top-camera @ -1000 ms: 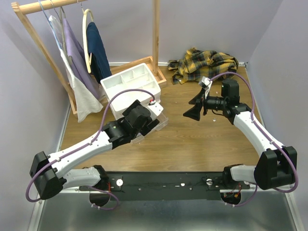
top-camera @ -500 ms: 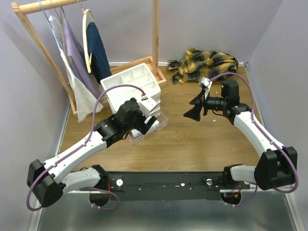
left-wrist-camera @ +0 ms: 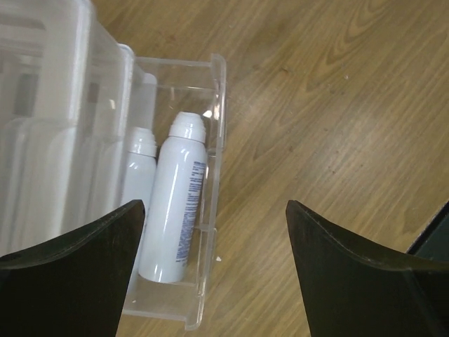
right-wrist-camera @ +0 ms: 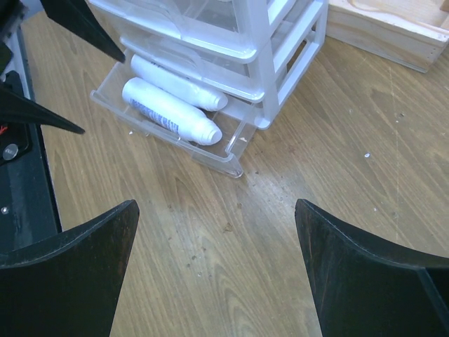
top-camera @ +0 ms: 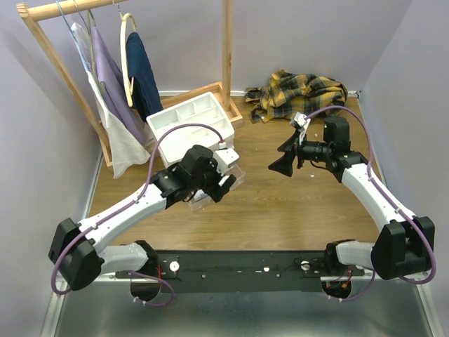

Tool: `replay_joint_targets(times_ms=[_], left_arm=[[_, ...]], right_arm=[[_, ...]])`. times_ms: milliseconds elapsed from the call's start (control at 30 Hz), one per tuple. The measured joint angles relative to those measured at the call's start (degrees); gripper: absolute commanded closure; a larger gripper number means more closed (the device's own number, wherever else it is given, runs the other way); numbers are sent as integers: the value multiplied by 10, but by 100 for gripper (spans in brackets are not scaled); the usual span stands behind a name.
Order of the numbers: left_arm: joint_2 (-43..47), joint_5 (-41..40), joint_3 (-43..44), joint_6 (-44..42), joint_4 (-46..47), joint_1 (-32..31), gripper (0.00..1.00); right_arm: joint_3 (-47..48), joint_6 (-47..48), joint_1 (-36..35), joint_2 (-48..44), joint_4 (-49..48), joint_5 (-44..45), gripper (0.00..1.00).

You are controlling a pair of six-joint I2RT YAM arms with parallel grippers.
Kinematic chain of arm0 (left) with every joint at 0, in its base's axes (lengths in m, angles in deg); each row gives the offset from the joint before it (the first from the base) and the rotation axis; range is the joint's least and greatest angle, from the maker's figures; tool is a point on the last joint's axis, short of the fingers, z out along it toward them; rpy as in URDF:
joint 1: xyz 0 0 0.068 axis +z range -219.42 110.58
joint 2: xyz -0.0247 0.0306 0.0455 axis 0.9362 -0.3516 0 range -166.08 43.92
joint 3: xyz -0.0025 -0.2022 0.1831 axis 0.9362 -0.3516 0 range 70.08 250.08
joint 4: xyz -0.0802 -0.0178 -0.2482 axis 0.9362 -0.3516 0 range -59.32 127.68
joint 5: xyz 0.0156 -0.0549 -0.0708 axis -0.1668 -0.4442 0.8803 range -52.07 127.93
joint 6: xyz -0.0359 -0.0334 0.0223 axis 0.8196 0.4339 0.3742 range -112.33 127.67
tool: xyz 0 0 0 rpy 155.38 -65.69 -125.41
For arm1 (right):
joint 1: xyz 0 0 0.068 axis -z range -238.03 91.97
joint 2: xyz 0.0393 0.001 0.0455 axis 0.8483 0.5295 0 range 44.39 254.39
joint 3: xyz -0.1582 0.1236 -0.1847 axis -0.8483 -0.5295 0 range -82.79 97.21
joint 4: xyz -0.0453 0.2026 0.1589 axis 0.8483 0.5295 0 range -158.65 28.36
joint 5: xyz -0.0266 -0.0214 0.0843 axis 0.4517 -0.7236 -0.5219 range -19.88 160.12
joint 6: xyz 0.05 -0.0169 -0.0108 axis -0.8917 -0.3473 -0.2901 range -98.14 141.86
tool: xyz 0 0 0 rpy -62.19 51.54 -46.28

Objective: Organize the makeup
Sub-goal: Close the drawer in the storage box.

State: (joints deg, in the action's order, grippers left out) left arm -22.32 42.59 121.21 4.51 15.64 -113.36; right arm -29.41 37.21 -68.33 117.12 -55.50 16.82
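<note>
Two white capped bottles (left-wrist-camera: 175,200) (left-wrist-camera: 139,175) lie side by side in the pulled-out clear bottom drawer (left-wrist-camera: 205,281) of the plastic drawer unit (right-wrist-camera: 270,63). The right wrist view shows the same bottles (right-wrist-camera: 168,109) in that drawer (right-wrist-camera: 235,161). My left gripper (left-wrist-camera: 215,203) hovers open just above the drawer's front right corner and holds nothing; from above it (top-camera: 223,185) covers most of the drawer. My right gripper (right-wrist-camera: 216,203) is open over bare floor to the right of the unit, well apart from it (top-camera: 280,160).
A white compartment tray (top-camera: 188,118) forms the top of the drawer unit, against the wooden clothes rack (top-camera: 226,56) with hanging garments. A yellow plaid cloth (top-camera: 302,91) lies crumpled at the back right. Purple walls close in on three sides.
My left arm shifted a little and came slightly lower, ending above the open drawer. The right arm has not moved.
</note>
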Motion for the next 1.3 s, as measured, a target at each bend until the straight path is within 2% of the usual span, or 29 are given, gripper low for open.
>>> replay_joint_targets(times_ms=[100,333,800,1000,1300], left_arm=[[-33,20,10,5,-9,0,29],[-88,31,29,17,-27,-20,43],[-196,-86,52,14,-84,-94,61],[-233,-126,65,11,-105,-110,66],[-242,-154,66,10,-112,-116,69]], right_arm=[[0,2,0,-3,0,1,0],[0,4,0,-4,0,1,0],[0,6,0,-4,0,1,0],[0,6,0,-4,0,1,0],[0,7,0,-4,0,1,0]])
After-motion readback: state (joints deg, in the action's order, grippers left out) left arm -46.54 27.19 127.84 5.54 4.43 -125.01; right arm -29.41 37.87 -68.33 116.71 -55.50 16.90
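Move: The bottom drawer of the storage box still stands open below my left hand, its middle about 5 cm ahead, 2 cm to the left and some 12 cm down. The two white bottles lie inside it, at about 5 cm ahead and 3 cm left. The box body rises beyond, roughly 14 cm ahead and 7 cm left. From my right hand the drawer lies about 20 cm left, 2 cm back and 16 cm down. I sink my left hand about 11 cm to the level of the drawer's front, just on its outer side, easing back 2 to 3 cm and swinging a little right, then left again. Meanwhile I turn the wrist some 30 degrees so the fingers point more steeply down, and draw the wide-open fingers together to about a third open, with nothing between them. ##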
